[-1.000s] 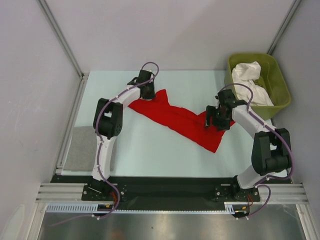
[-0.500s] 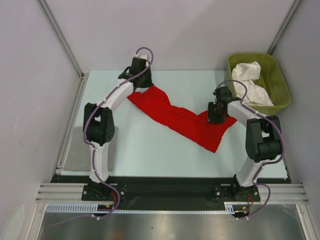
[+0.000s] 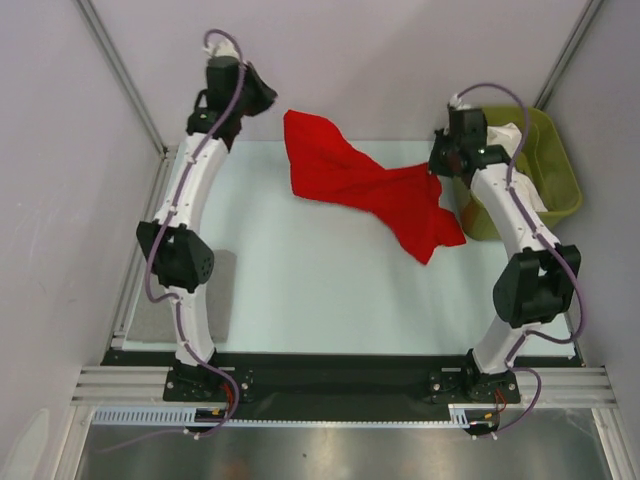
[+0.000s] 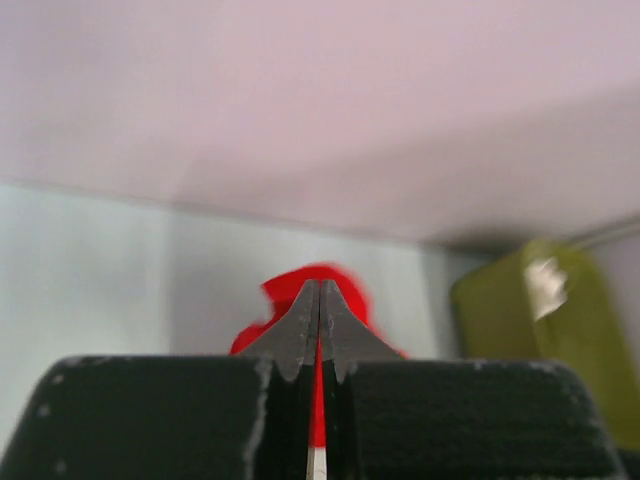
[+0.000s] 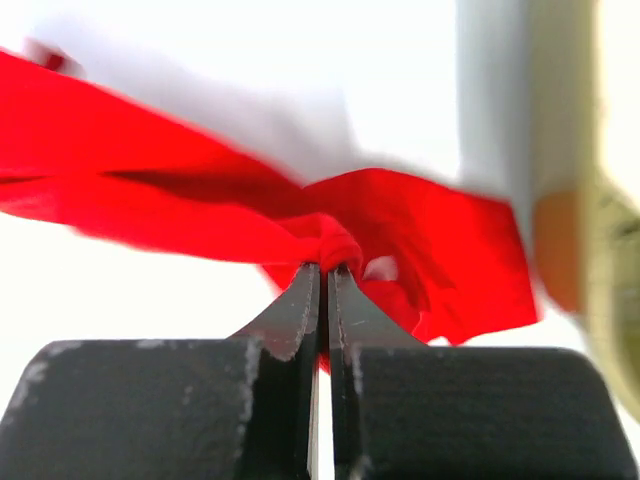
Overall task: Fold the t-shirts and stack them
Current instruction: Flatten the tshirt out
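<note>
The red t-shirt (image 3: 350, 180) hangs in the air over the back of the table, held by the right gripper only. My left gripper (image 3: 268, 100) is raised high at the back left and is shut, clear of the shirt's left end. In the left wrist view red cloth (image 4: 280, 290) shows beyond the closed jaws (image 4: 320, 285). My right gripper (image 3: 437, 165) is shut on a bunched fold at the shirt's right end (image 5: 420, 220), pinched at the fingertips (image 5: 325, 268). White t-shirts (image 3: 510, 140) lie crumpled in the tub.
The olive-green tub (image 3: 560, 170) stands at the back right, just behind the right gripper, and shows in both wrist views (image 4: 540, 330) (image 5: 610, 260). A grey pad (image 3: 150, 310) lies at the table's left edge. Walls enclose the back and sides.
The right gripper has shut on the red t-shirt. Both arms rose and swung toward the back, lifting the shirt off the table.
</note>
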Robot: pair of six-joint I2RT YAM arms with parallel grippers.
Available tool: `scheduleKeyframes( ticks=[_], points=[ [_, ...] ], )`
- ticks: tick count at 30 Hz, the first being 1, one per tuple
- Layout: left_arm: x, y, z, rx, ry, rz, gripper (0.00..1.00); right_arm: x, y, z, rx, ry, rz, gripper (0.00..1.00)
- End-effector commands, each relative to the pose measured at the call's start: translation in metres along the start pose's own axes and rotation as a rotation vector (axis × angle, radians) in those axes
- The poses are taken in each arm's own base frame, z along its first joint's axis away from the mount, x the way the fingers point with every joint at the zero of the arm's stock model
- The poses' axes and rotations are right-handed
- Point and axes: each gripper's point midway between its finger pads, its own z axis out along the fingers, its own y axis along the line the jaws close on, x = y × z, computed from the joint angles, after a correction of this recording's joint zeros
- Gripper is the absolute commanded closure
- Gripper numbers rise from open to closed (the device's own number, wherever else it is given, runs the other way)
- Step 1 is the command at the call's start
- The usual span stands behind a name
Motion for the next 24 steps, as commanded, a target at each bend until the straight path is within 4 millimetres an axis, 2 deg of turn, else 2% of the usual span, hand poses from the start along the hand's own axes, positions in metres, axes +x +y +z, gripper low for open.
scheduleKeyframes(
  ticks=[1, 3, 4, 6, 7, 8, 9, 10, 11, 13, 14, 15, 16, 17, 18, 19, 20, 21, 22, 23, 24],
  points=[
    [-0.119, -0.038, -0.059, 0.18, -0.267, -0.163, 1.0, -0.107, 0.007, -0.109, -0.009, -0.336, 0.044, 1.0],
    [-0.138, -0.035, -0.07, 0.211, -0.299, -0.198, 1.0, -0.121, 0.009, -0.14, -0.029, -0.391, 0.055, 1.0],
    [-0.147, -0.038, -0.08, 0.226, -0.322, -0.198, 0.99, -0.127, 0.012, -0.167, -0.059, -0.436, 0.062, 1.0],
    [-0.154, -0.032, -0.09, 0.218, -0.334, -0.188, 0.99, -0.119, 0.013, -0.185, -0.085, -0.445, 0.056, 1.0],
    [-0.156, -0.03, -0.095, 0.212, -0.338, -0.184, 1.0, -0.106, 0.011, -0.2, -0.093, -0.448, 0.062, 1.0],
    [-0.164, -0.032, -0.112, 0.215, -0.36, -0.176, 1.0, -0.097, 0.008, -0.203, -0.096, -0.438, 0.069, 1.0],
    [-0.158, -0.025, -0.111, 0.195, -0.347, -0.168, 1.0, -0.087, 0.009, -0.209, -0.118, -0.431, 0.081, 1.0],
    [-0.157, -0.024, -0.115, 0.192, -0.346, -0.159, 1.0, -0.062, 0.016, -0.209, -0.183, -0.379, 0.069, 1.0],
    [-0.159, -0.028, -0.126, 0.202, -0.351, -0.143, 1.0, -0.047, 0.019, -0.213, -0.214, -0.347, 0.07, 1.0],
    [-0.136, -0.023, -0.121, 0.2, -0.281, -0.111, 1.0, -0.013, 0.031, -0.215, -0.288, -0.268, 0.089, 1.0],
    [-0.13, -0.025, -0.129, 0.211, -0.264, -0.106, 0.99, 0.013, 0.033, -0.217, -0.321, -0.233, 0.096, 1.0],
    [-0.099, -0.014, -0.117, 0.2, -0.178, -0.12, 0.97, 0.03, 0.044, -0.22, -0.393, -0.194, 0.087, 1.0],
    [-0.083, -0.01, -0.115, 0.196, -0.139, -0.122, 0.94, 0.045, 0.051, -0.223, -0.436, -0.168, 0.089, 1.0],
    [-0.07, -0.021, -0.126, 0.217, -0.115, -0.109, 0.88, 0.075, 0.059, -0.216, -0.481, -0.101, 0.075, 1.0],
    [-0.051, -0.021, -0.125, 0.216, -0.079, -0.071, 0.84, 0.089, 0.067, -0.215, -0.524, -0.058, 0.068, 1.0],
    [-0.009, -0.008, -0.117, 0.182, 0.005, -0.064, 0.79, 0.108, 0.082, -0.22, -0.625, 0.016, 0.054, 1.0],
    [0.019, -0.023, -0.121, 0.211, 0.06, -0.035, 0.73, 0.132, 0.102, -0.219, -0.709, 0.104, 0.035, 1.0],
    [0.055, -0.016, -0.127, 0.199, 0.122, 0.005, 0.71, 0.149, 0.116, -0.223, -0.778, 0.17, 0.019, 1.0],
    [0.078, -0.018, -0.133, 0.202, 0.16, 0.029, 0.69, 0.164, 0.129, -0.226, -0.821, 0.22, -0.007, 1.0],
    [0.105, -0.03, -0.141, 0.23, 0.21, 0.051, 0.65, 0.175, 0.143, -0.228, -0.865, 0.252, -0.036, 1.0],
    [0.139, -0.021, -0.154, 0.221, 0.269, 0.051, 0.62, 0.209, 0.165, -0.236, -0.934, 0.359, -0.107, 0.99]
  ],
)
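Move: The right hand holds one end of the raised red t-shirt, whose middle lies about 13 cm to its left, 3 cm farther out and 8 cm lower. The open table it goes to is some 22 cm back, 13 cm left and 19 cm below; the green bin is about 15 cm right, 4 cm ahead and 12 cm lower. From the left hand, shut and seemingly empty, the t-shirt's middle is roughly 20 cm right, 8 cm back and 20 cm lower. Right hand, still pinching the t-shirt, arcs up 20 cm and back 25, then down-left; left arcs back, opening. ##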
